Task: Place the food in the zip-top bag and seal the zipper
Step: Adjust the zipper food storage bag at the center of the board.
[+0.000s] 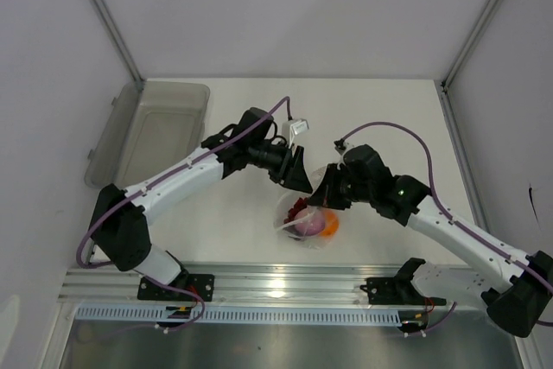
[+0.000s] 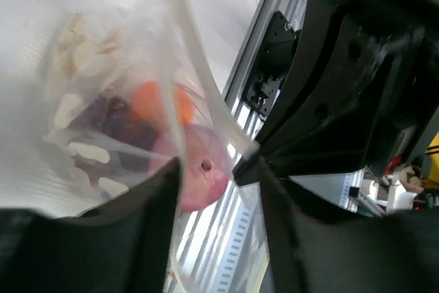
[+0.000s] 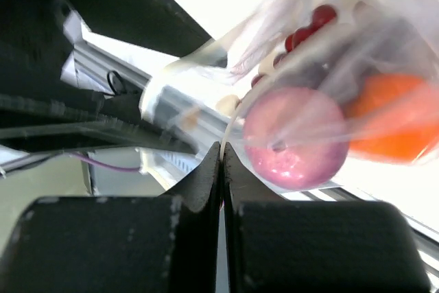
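Observation:
The zip-top bag (image 1: 304,218) hangs between my two grippers above the table's near edge. Through its clear film show the orange (image 1: 329,225), the purple-red onion (image 1: 308,225) and dark red berries (image 1: 296,206). My right gripper (image 1: 332,189) is shut on the bag's mouth edge; in the right wrist view (image 3: 222,147) the thin strip runs straight into the closed tips, with the onion (image 3: 295,145) and orange (image 3: 394,121) just beyond. My left gripper (image 1: 299,172) is open; in its wrist view (image 2: 209,168) the zipper (image 2: 206,87) runs down toward the right fingertip, unpinched.
A grey translucent tub (image 1: 160,131) stands at the back left of the table. An aluminium rail (image 1: 276,278) runs along the near edge under the bag. The two grippers sit close together, almost tip to tip.

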Controlling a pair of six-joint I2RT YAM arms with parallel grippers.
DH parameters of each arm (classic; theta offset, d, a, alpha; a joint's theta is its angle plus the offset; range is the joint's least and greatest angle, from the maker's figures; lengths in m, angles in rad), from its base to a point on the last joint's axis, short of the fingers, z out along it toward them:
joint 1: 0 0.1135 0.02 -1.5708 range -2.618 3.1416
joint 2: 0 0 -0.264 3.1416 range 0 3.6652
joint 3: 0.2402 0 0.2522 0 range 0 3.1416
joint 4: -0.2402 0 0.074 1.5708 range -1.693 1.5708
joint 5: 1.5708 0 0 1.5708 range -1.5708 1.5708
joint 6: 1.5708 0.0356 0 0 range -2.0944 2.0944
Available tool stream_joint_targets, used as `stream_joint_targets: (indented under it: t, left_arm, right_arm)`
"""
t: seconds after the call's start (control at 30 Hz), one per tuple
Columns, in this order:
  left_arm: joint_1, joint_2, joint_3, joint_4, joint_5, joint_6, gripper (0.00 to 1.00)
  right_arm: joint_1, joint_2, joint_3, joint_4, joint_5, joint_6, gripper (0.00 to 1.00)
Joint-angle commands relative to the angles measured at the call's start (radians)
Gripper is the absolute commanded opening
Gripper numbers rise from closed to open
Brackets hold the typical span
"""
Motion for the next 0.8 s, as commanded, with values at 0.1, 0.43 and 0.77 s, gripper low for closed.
stream_joint_targets:
  t: [0.1,0.43,0.77]
  left_arm:
    - [0.005,-0.109,-0.084,0.093,0.071,0.038,0.71]
    - [0.002,-0.165,-0.171,0.147,0.106,0.038,0.89]
    - [-0.051,-0.223,-0.259,0.185,0.024,0.070,0.92]
  right_arm:
    - [-0.022,-0.028,-0.027,0.049,-0.001,0.044,0.00]
    - [-0.025,0.024,-0.003,0.073,0.042,0.121,0.00]
    - [-0.036,0.097,0.071,0.044,0.163,0.251,0.00]
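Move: The bag mouth's loose near-left corner is the left hand's aim: about 8 cm back, 6 cm to its left and 5 cm below. The red onion in the bag lies some 6 cm back, 1 cm to the left hand's right and 9 cm below; the orange is 5 cm to the right of the onion, the grapes about 3 cm ahead and 4 cm left of it. From the right hand, already pinching the rim, that corner is roughly 4 cm back, 7 cm left and 5 cm lower. Draw the left gripper back about 5 cm, easing left and slightly down, towards the loose corner of the bag mouth, and open its half-open fingers almost fully around the rim. Keep the right gripper shut on its piece of rim; hold it nearly still at first, then carry it about 3 cm forward and a little down while turning some 10 degrees clockwise. ##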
